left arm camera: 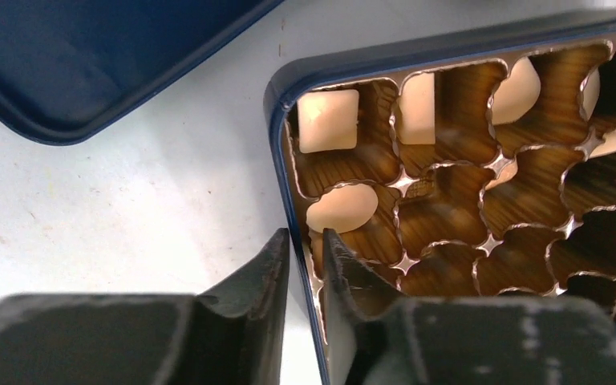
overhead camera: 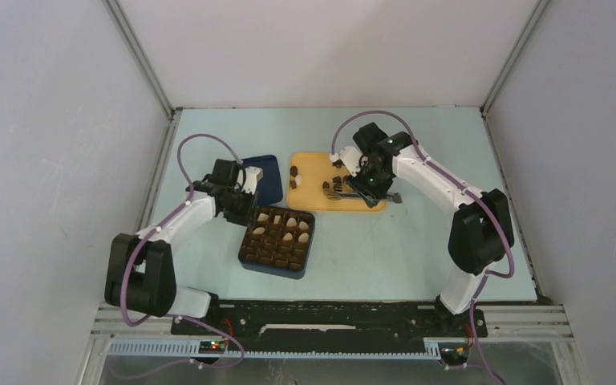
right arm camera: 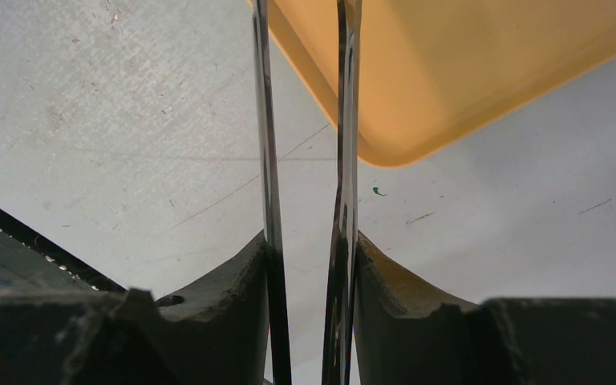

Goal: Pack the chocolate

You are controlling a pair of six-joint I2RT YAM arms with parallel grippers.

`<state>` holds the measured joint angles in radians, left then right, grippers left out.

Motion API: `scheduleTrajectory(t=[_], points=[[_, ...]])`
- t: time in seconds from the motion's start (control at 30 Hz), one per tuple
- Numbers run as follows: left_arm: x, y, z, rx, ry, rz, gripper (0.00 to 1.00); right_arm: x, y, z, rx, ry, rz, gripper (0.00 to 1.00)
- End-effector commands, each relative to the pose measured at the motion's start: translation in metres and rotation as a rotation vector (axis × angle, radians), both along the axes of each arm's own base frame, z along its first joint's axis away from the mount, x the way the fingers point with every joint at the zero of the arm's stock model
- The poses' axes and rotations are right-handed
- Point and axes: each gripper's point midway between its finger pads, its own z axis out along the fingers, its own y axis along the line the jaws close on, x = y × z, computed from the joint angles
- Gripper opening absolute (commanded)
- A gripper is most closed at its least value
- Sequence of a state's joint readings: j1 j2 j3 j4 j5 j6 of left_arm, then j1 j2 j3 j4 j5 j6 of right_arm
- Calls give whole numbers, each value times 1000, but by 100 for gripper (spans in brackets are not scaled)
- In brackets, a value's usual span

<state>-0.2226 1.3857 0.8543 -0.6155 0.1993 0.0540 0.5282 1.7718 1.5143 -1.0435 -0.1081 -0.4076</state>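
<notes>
The dark blue box (overhead camera: 275, 271) with its brown gridded insert holds several cream-white chocolates (overhead camera: 291, 223). My left gripper (overhead camera: 249, 212) sits at its upper left corner. In the left wrist view the gripper (left arm camera: 305, 237) straddles the box wall (left arm camera: 353, 68), one finger outside and one inside, shut on it beside a white piece (left arm camera: 342, 207). My right gripper (overhead camera: 371, 181) is over the yellow tray (overhead camera: 309, 198), shut on metal tongs (right arm camera: 266, 160) whose blades stand slightly apart. A white piece (overhead camera: 296, 171) and dark pieces (overhead camera: 338, 181) lie on the tray.
The box's dark blue lid (overhead camera: 269, 180) lies upside down behind the left gripper, also seen in the left wrist view (left arm camera: 88, 64). In the right wrist view the yellow tray's corner (right arm camera: 465, 72) lies past the tong blades. White enclosure walls stand on three sides.
</notes>
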Motion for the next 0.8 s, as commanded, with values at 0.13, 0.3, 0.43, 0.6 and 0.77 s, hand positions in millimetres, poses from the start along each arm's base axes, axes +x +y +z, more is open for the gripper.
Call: scheduleTrajectory(t=[0.13,0.3,0.43,0.6,0.77], points=[[20,-6,24,4,-79,-26,3,4,2,13,27,-56,-7,40],[21,-10,36,3,-127,-54,0,6,1,16,24,-65,-11,40],[25,-13,60,9,-230,-78,0,9,-1,21,22,-88,-17,40],[27,-12,89,35,-357,-83,0,14,-4,24,16,-105,-31,40],[23,-12,102,62,-428,-97,0,18,-6,27,12,-117,-40,41]])
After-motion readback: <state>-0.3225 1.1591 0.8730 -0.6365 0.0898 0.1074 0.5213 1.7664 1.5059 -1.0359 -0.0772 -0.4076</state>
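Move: The left hand's half-open fingers already straddle the left wall of the chocolate box, whose middle lies about 6 cm right, 4 cm back and 2 cm lower. A square white chocolate sits 3 cm right and 3 cm ahead of the hand, the navy tray straight ahead about 13 cm, and the orange tray 12 cm ahead and 19 cm right. From the right hand, still holding tongs, the box is some 20 cm left, 12 cm back and 8 cm lower. The left fingers pinch the box's left wall and raise it about 6 cm, fingertips tilting 15 degrees forward. ##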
